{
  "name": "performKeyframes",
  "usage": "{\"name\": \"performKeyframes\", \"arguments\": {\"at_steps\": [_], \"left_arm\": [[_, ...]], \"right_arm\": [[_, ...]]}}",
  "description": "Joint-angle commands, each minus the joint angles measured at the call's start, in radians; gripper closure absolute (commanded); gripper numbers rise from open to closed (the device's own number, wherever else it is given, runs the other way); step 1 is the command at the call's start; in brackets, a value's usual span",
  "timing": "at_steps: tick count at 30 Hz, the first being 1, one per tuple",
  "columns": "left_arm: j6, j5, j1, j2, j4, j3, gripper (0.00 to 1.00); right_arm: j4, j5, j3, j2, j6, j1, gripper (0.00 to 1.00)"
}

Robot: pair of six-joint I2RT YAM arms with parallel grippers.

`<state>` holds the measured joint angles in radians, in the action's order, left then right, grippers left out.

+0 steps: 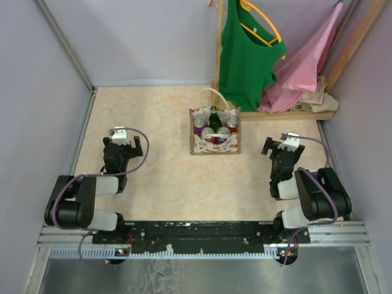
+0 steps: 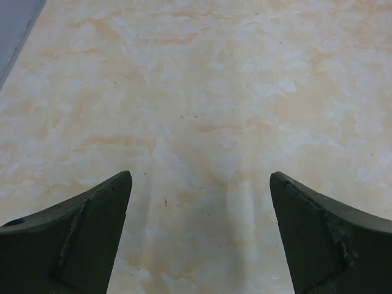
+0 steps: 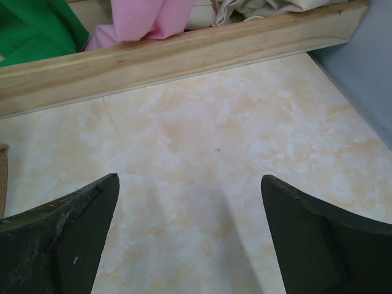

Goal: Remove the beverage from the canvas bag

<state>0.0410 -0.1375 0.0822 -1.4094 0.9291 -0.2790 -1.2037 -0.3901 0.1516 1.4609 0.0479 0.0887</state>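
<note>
The canvas bag [image 1: 214, 144], cream with a red-and-white lace pattern and white loop handles, stands upright mid-table. Inside it I see a dark green bottle [image 1: 214, 117] and several purple-red cans [image 1: 208, 135]. My left gripper [image 1: 124, 143] is open and empty, low over the table, well left of the bag; its view [image 2: 201, 177] shows only bare table between the fingers. My right gripper [image 1: 282, 147] is open and empty, right of the bag; its view [image 3: 190, 180] shows bare table, with a sliver of the bag's edge [image 3: 2, 177] at far left.
A wooden clothes rack base [image 1: 288, 114] runs along the back right, also seen in the right wrist view [image 3: 184, 58]. A green top [image 1: 245, 55] and pink cloth [image 1: 303, 67] hang from it. Grey walls [image 1: 37, 92] enclose the table on three sides.
</note>
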Motion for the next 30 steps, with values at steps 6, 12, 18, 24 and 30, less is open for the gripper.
{"name": "performKeyframes", "arguments": {"at_steps": [6, 12, 18, 24, 30], "left_arm": [[-0.006, 0.015, -0.004, 0.012, 0.022, -0.023, 0.00], [-0.006, 0.029, -0.004, 0.018, 0.005, -0.033, 0.00], [0.001, 0.142, 0.007, 0.056, -0.135, -0.145, 0.00], [0.002, 0.152, 0.141, 0.059, -0.356, -0.370, 0.00], [0.034, 0.154, 0.291, -0.028, -0.600, -0.675, 0.00]], "right_arm": [[-0.045, -0.003, 0.020, -0.008, 0.000, -0.005, 0.01], [-0.045, -0.003, 0.020, -0.008, -0.002, -0.004, 0.01], [-0.045, -0.002, 0.019, -0.008, -0.001, -0.005, 0.01], [-0.046, -0.001, 0.019, -0.010, -0.002, -0.004, 0.01], [-0.046, -0.001, 0.019, -0.010, -0.001, -0.004, 0.01]]}}
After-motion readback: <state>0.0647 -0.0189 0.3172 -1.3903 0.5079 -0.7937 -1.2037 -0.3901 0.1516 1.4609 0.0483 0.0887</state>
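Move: The canvas bag with the beverages stands about 38 cm to the left gripper's right and some 4 cm farther out, roughly level in height. In the bag, the purple can sits about 33 cm right and 6 cm ahead of this gripper, the green bottle about 38 cm right and 7 cm ahead, and the red can about 46 cm right and 6 cm ahead. From the right gripper the bag is some 29 cm left and 5 cm ahead. Swing the left gripper up and to the right towards the canvas bag, about 13 cm each way, easing some 6 cm forward as it climbs. Start slowly and gather speed, turn the hand about 20 degrees clockwise towards the bag, and keep the fingers wide open and touching nothing. ##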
